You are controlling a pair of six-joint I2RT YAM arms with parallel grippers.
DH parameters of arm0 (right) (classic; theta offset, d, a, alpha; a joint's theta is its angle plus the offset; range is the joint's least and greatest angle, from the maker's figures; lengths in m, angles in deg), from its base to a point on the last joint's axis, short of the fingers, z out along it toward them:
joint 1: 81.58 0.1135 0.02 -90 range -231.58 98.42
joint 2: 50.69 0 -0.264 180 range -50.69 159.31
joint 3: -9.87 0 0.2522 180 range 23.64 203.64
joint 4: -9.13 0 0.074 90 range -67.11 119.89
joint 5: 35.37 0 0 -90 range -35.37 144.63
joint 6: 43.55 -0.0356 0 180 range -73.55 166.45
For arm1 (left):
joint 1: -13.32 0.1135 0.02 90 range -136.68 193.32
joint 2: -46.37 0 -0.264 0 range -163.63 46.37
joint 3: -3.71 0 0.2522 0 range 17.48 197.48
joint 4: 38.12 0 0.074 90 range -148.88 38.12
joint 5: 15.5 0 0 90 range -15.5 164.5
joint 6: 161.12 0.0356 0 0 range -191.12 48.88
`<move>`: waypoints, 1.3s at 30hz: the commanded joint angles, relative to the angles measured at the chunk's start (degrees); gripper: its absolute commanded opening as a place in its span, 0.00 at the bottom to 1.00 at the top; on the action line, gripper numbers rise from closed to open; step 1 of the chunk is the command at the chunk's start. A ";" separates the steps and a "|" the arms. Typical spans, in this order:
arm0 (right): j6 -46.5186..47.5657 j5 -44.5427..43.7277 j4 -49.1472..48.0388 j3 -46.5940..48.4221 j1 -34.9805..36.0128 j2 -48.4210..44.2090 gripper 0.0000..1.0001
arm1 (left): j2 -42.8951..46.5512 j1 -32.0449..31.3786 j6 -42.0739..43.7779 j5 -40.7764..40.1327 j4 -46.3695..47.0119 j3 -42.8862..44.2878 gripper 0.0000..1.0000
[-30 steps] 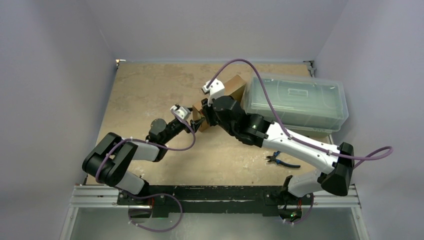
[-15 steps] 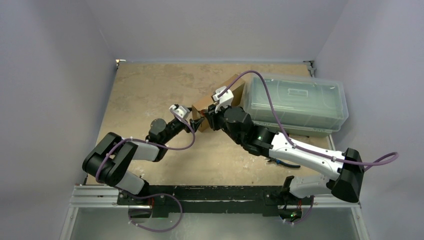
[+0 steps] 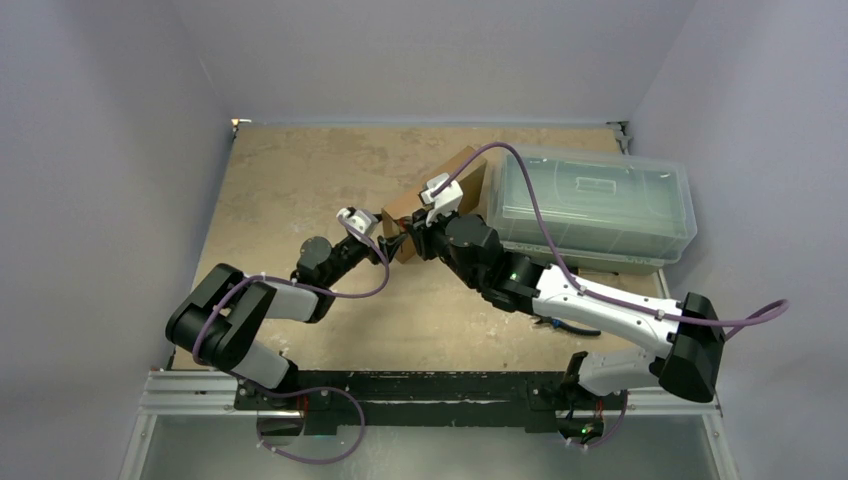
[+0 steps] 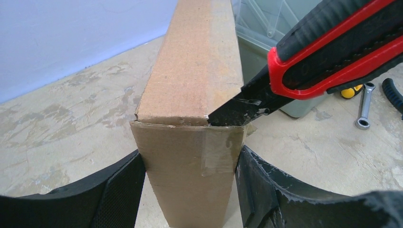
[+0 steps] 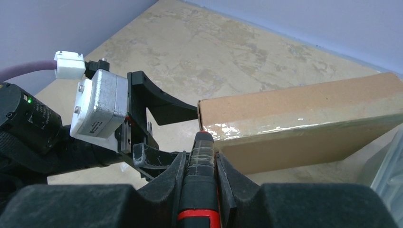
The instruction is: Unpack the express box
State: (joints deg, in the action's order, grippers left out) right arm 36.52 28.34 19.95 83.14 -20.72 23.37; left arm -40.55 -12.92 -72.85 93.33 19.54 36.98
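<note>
The express box, a flat brown cardboard mailer, stands on its long edge on the table. My left gripper is shut on its near end, one finger on each broad face. Clear tape covers the near corner. My right gripper is shut on a red and black utility knife. The knife's blade tip touches the taped top corner of the box at the seam. In the right wrist view the knife points at the end of the taped edge of the box.
A large clear plastic lidded bin stands right behind the box at the back right. Pliers lie on the table under the right arm. A small wrench and a yellow-tipped tool lie near the bin.
My right wrist has turned a little, keeping the knife at the box's near corner. The left gripper has held the box in place.
</note>
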 commanded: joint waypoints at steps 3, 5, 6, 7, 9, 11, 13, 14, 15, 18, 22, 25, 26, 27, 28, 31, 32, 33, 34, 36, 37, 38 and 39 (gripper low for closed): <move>1.96 -0.45 -6.46 -2.93 0.31 1.18 0.00 | -0.02 0.22 0.73 0.88 2.81 0.62 0.31; 1.89 -0.94 -7.65 -3.41 0.31 0.54 0.00 | -0.01 0.22 0.77 0.82 2.68 0.60 0.31; 2.04 -1.40 -7.89 -3.16 0.31 0.09 0.00 | -0.08 0.22 0.81 0.85 2.60 0.62 0.31; 2.25 -1.78 -7.95 -2.44 0.30 -0.42 0.00 | -0.16 0.22 0.90 1.10 2.60 0.66 0.30; 2.37 -2.04 -7.03 0.56 0.29 -1.13 0.00 | -0.55 0.22 0.86 1.34 2.60 0.67 0.30; 3.00 -3.39 -4.92 4.93 0.31 -1.28 0.00 | -0.86 0.22 1.17 1.85 2.45 0.84 0.29; 4.34 -3.53 -2.80 9.84 0.31 -0.95 0.00 | -0.89 0.22 1.37 2.06 2.18 0.83 0.29; 5.38 -3.85 -1.53 12.81 0.31 -0.44 0.00 | -0.84 0.22 1.46 2.01 1.99 0.76 0.29; 6.23 -4.06 0.38 15.68 0.31 0.38 0.00 | -0.81 0.22 1.47 2.02 1.67 0.75 0.29; 6.96 -5.14 7.29 23.81 0.31 2.30 0.00 | -0.59 0.22 1.47 2.05 0.99 0.79 0.29; 7.55 -10.17 11.77 27.22 0.30 0.68 0.00 | 1.11 0.22 1.47 1.52 -1.02 1.08 0.46; 8.19 -12.60 12.40 23.79 -0.82 -4.26 0.00 | 7.61 0.18 -0.79 1.43 -13.74 5.26 0.66; 7.29 -12.08 13.27 22.44 -2.13 -6.04 0.00 | 10.13 0.22 -1.59 1.92 -24.13 8.08 0.70; 6.22 -11.26 14.34 21.27 -3.47 -8.07 0.00 | 12.10 0.22 -2.33 2.70 -31.03 10.48 0.79; 5.17 -10.50 15.71 20.30 -4.88 -9.93 0.00 | 14.01 0.22 -2.81 3.42 -37.37 12.85 0.90; 3.96 -10.18 18.39 17.44 -6.35 -15.30 0.00 | 20.38 0.22 -3.37 2.79 -49.05 15.55 0.97; 3.49 -10.04 19.20 16.88 -6.45 -16.48 0.00 | 22.91 0.22 -3.79 2.99 -51.78 15.91 0.97; 3.11 -9.69 20.14 16.47 -6.46 -17.58 0.00 | 25.38 0.22 -4.13 3.43 -54.85 16.60 0.98; 2.70 -9.38 21.06 16.17 -6.46 -18.46 0.00 | 27.85 0.22 -4.83 3.86 -57.13 17.56 0.99; 1.80 -9.72 23.59 15.91 -6.46 -19.91 0.00 | 31.43 0.22 -9.33 2.42 -60.15 20.60 0.99; 1.24 -10.03 24.85 15.84 -6.46 -20.59 0.00 | 32.24 0.22 -12.76 0.42 -60.33 22.22 0.99; 0.65 -10.82 26.09 15.82 -6.41 -21.29 0.00 | 31.98 0.22 -16.81 -1.00 -60.34 24.21 0.99; -0.06 -11.80 27.43 16.08 -6.45 -21.85 0.00 | 30.59 0.22 -20.43 -2.37 -61.72 27.65 0.99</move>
State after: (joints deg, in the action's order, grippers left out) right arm 39.56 19.08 42.70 99.23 -27.25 3.33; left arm -9.92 -12.64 -80.20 95.01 -33.81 55.45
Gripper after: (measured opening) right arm 0.255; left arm 0.987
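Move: The express box stands on its long edge with the left fingers pinching its near end; its middle is about 6 cm ahead, 6 cm right and 2 cm below the left hand. From the right hand, holding the cutter with its blade at the box's near top edge, that middle is some 12 cm ahead, 3 cm right and 15 cm down. The clear bin's middle lies 12 cm ahead, 33 cm right, 14 cm down; the wrench about 25 cm right, level, 22 cm down. Hold the box steady with the left gripper while the right hand, gripping the cutter throughout, lifts the blade off the near top edge, up about 17 cm, then swings right some 15 cm towards the bin, turning about 15 degrees clockwise. Once the cutter is up, open the left fingers wide to let go of the box, and raise that hand about 12 cm, easing back at the end. ##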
